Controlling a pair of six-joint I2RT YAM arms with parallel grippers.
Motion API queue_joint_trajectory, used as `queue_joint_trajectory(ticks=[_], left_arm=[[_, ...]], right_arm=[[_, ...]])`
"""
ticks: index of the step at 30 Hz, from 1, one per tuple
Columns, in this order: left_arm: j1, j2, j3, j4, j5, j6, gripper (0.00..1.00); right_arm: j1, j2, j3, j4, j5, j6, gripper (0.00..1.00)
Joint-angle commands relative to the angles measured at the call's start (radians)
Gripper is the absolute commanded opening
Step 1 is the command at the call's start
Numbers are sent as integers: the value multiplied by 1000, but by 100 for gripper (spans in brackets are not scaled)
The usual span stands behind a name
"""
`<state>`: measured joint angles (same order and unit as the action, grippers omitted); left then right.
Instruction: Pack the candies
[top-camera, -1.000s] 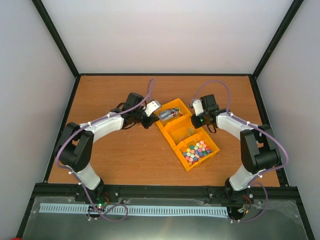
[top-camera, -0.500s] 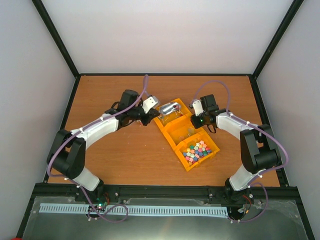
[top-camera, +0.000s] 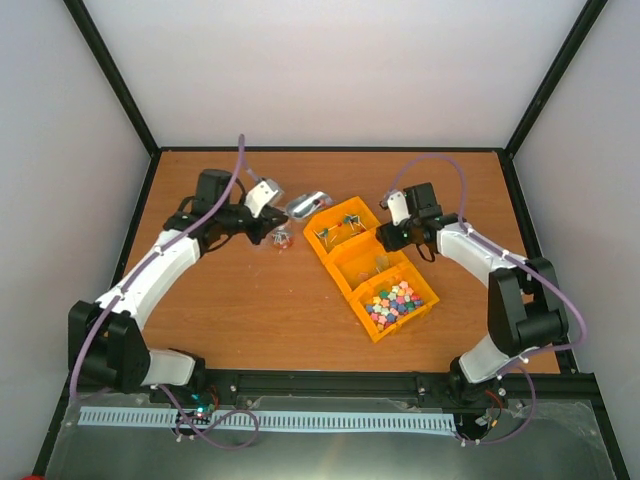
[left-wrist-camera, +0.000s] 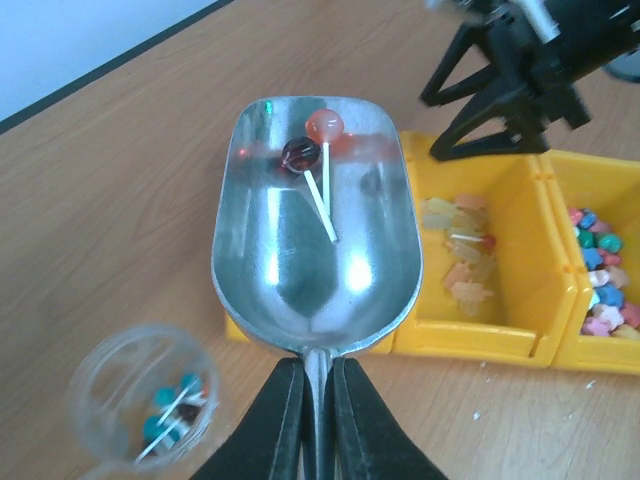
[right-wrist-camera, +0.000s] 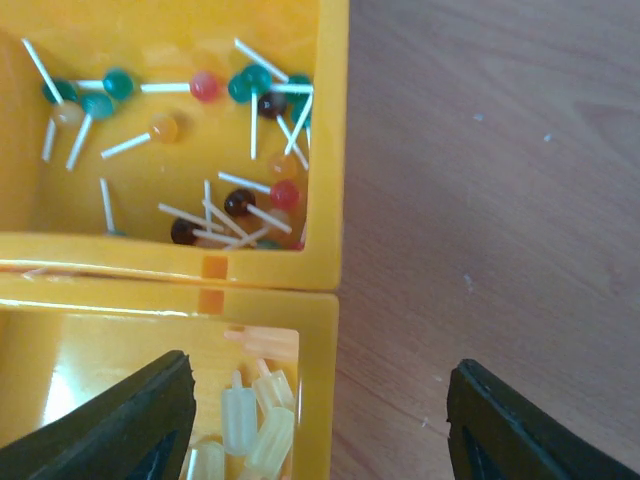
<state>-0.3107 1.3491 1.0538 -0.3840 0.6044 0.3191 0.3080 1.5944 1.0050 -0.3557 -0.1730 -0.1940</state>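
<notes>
The candies (top-camera: 393, 300), a heap of small pastel pieces, lie in the nearest compartment of the yellow bin (top-camera: 352, 292); the left wrist view catches them at its right edge (left-wrist-camera: 603, 290). My left gripper (left-wrist-camera: 318, 400) is shut on the handle of a metal scoop (left-wrist-camera: 300, 260) that carries two lollipops (left-wrist-camera: 324, 126). The scoop (top-camera: 308, 205) hovers left of the bin, beside a clear cup (top-camera: 281, 238). My right gripper (right-wrist-camera: 320, 420) stands open astride the bin's right wall (right-wrist-camera: 318, 350), and its fingers (right-wrist-camera: 130, 425) touch nothing.
The clear cup (left-wrist-camera: 145, 405) holds a few lollipops. The far compartment (right-wrist-camera: 180, 130) is full of lollipops, and the middle one (right-wrist-camera: 250, 425) has pale popsicle-shaped sweets. Black frame rails edge the wooden table (top-camera: 260, 310).
My left arm has swung the scoop leftward from over the far compartment to beside the cup. The right gripper has gone from shut to open at the bin's wall.
</notes>
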Motion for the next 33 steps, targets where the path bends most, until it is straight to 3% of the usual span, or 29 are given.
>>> queue_joint_trajectory(ticks=[1, 9, 17, 23, 33], left_arm=[[90, -55, 69, -172, 51, 98, 1], [229, -69, 130, -373, 47, 246, 1], [258, -27, 193, -518, -42, 376, 1], [258, 14, 231, -562, -93, 413, 1], [259, 87, 286, -595, -157, 428, 1]], right_arm=[[-10, -65, 47, -33, -23, 1, 72], [-61, -119, 115, -162, -113, -59, 90], [-194, -171, 105, -326, -210, -161, 99], [-280, -167, 89, -417, -272, -218, 100], [-286, -131, 56, -500, -323, -279, 100]])
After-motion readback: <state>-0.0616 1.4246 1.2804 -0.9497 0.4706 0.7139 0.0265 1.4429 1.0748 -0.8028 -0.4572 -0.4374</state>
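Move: The jar that the loaded scoop is bound for stands about 10 cm ahead of the left hand, 3 cm to its left and some 16 cm below. From that hand, the yellow box's lollipop compartment is about 13 cm ahead and 14 cm right, its popsicle compartment 4 cm ahead and 21 cm right. From the empty right hand, the popsicle compartment lies 2 cm back and 6 cm left, 7 cm below; the jar is 7 cm ahead and 29 cm left. The scoop with its two lollipops, still pinched by the handle, is carried about 11 cm left by the left hand, off the box and to the jar's mouth, slowing and sinking slightly late while its nose tips some 20 degrees farther down. Clear of the box, the right hand rises over 6 cm while opening fully, then swings right and draws back, sinking a little. ##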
